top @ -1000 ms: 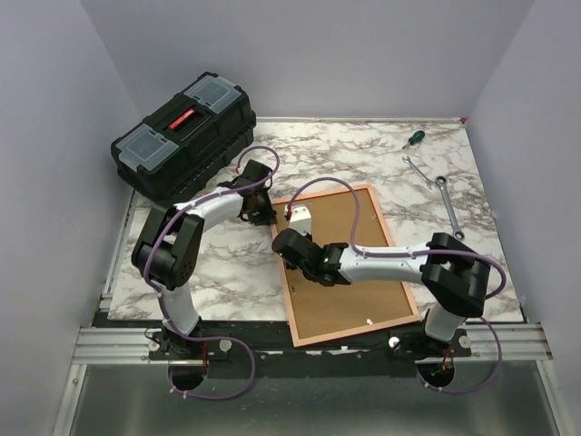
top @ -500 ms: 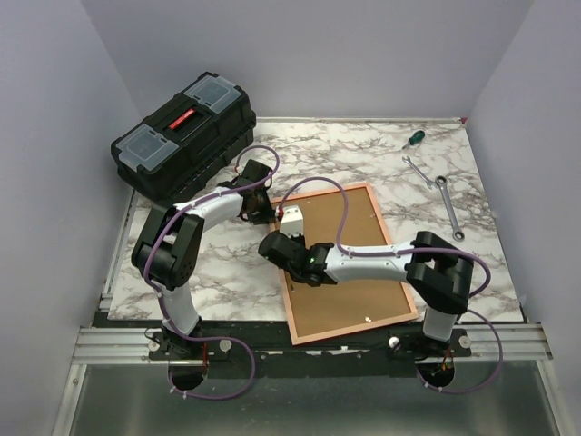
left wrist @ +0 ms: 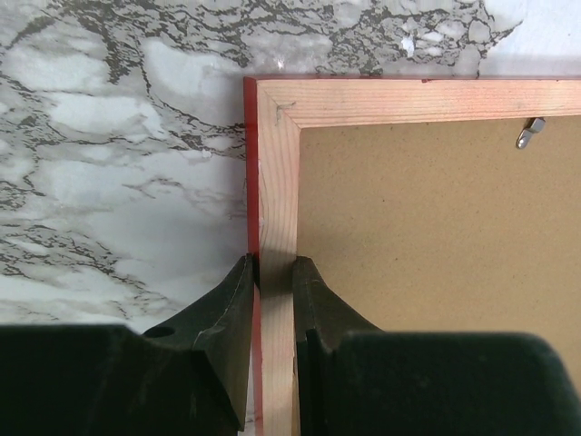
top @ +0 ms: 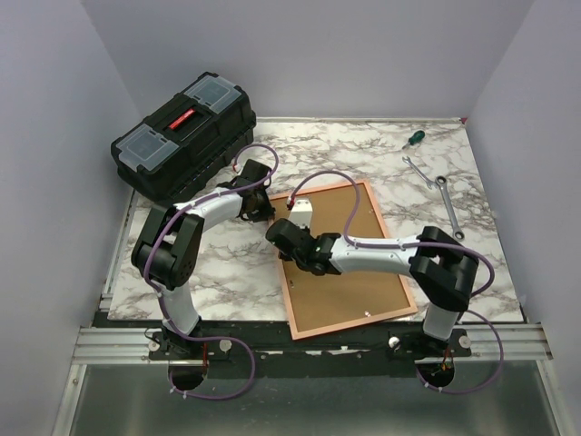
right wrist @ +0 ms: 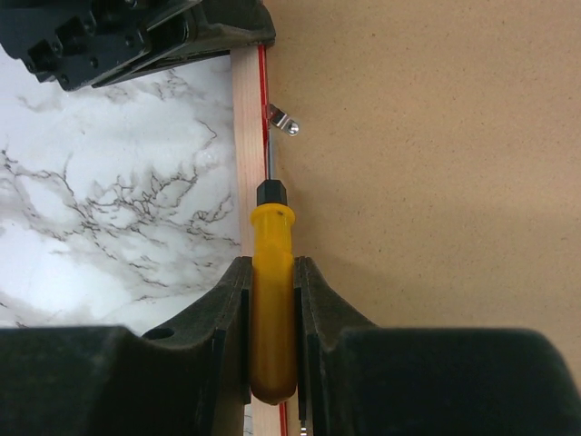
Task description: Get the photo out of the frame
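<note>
The red frame (top: pixel 354 324) lies face down with its brown backing board (top: pixel 363 286) up. The photo is hidden beneath that board. My left gripper (top: pixel 261 211) is shut on the frame's left rail (left wrist: pixel 277 182) near the far corner, one finger outside it and one on the board (left wrist: pixel 436 245). My right gripper (top: pixel 283 232) is shut on a yellow-handled screwdriver (right wrist: pixel 272 236). The screwdriver's shaft runs along the rail (right wrist: pixel 245 136), and its tip sits at a small metal clip (right wrist: pixel 283 120). The left gripper (right wrist: pixel 136 36) shows just beyond that clip.
A black toolbox (top: pixel 184 134) stands at the back left. A green-handled screwdriver (top: pixel 413 138) and two wrenches (top: pixel 419 170) (top: pixel 449 209) lie at the back right. Another metal clip (left wrist: pixel 529 133) sits on the far rail.
My right gripper, holding the screwdriver, edged slightly farther back along the frame's left rail. The frame shifted slightly. The left arm stayed still.
</note>
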You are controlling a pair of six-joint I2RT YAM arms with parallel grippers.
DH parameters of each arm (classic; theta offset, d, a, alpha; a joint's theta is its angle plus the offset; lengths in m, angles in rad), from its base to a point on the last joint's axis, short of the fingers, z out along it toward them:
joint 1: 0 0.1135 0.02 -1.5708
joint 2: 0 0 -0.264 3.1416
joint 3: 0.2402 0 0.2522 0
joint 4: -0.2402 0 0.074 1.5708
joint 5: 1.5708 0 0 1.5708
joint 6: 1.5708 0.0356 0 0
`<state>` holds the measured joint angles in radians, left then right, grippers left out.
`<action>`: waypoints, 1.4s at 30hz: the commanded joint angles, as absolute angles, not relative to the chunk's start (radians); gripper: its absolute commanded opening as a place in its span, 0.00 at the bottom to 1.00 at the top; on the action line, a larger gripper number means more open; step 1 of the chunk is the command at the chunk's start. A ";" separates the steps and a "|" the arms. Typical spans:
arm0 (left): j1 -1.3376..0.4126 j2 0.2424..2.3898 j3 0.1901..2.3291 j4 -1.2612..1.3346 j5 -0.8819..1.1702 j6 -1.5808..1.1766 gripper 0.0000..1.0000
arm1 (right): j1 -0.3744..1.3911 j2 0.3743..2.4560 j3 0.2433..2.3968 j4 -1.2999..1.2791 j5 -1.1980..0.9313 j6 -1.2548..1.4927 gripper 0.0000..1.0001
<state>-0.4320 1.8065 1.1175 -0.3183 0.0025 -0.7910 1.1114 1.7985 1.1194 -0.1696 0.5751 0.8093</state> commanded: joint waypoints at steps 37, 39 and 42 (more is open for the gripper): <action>-0.437 1.829 1.072 -0.441 -0.033 -0.783 0.00 | 0.879 1.842 1.283 -0.255 0.558 0.779 0.00; -0.437 1.830 1.073 -0.440 -0.029 -0.782 0.00 | 0.879 1.851 1.305 -0.270 0.525 0.763 0.00; -0.437 1.820 1.070 -0.435 -0.020 -0.777 0.00 | 0.885 1.800 1.259 -0.204 0.440 0.710 0.00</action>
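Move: Just ahead of the right hand, which already holds the yellow screwdriver, the side clip on the frame's left rail lies about 7 cm forward, 3 cm left and 5 cm below. The left gripper on that rail is some 10 cm forward and 4 cm left of the right hand. The top-rail clip is about 17 cm forward and 8 cm right of it. From the left hand, the side clip lies about 3 cm back and 1 cm right. Working the screwdriver tip at the side clip, the right hand first creeps forward about 2 cm. It then leaves that clip with a quick sweep of some 8 cm more forward and 5 cm right, rising about 2 cm and turning slightly clockwise, tip over the backing board towards the top-rail clip. The left hand keeps pinching the left rail. ##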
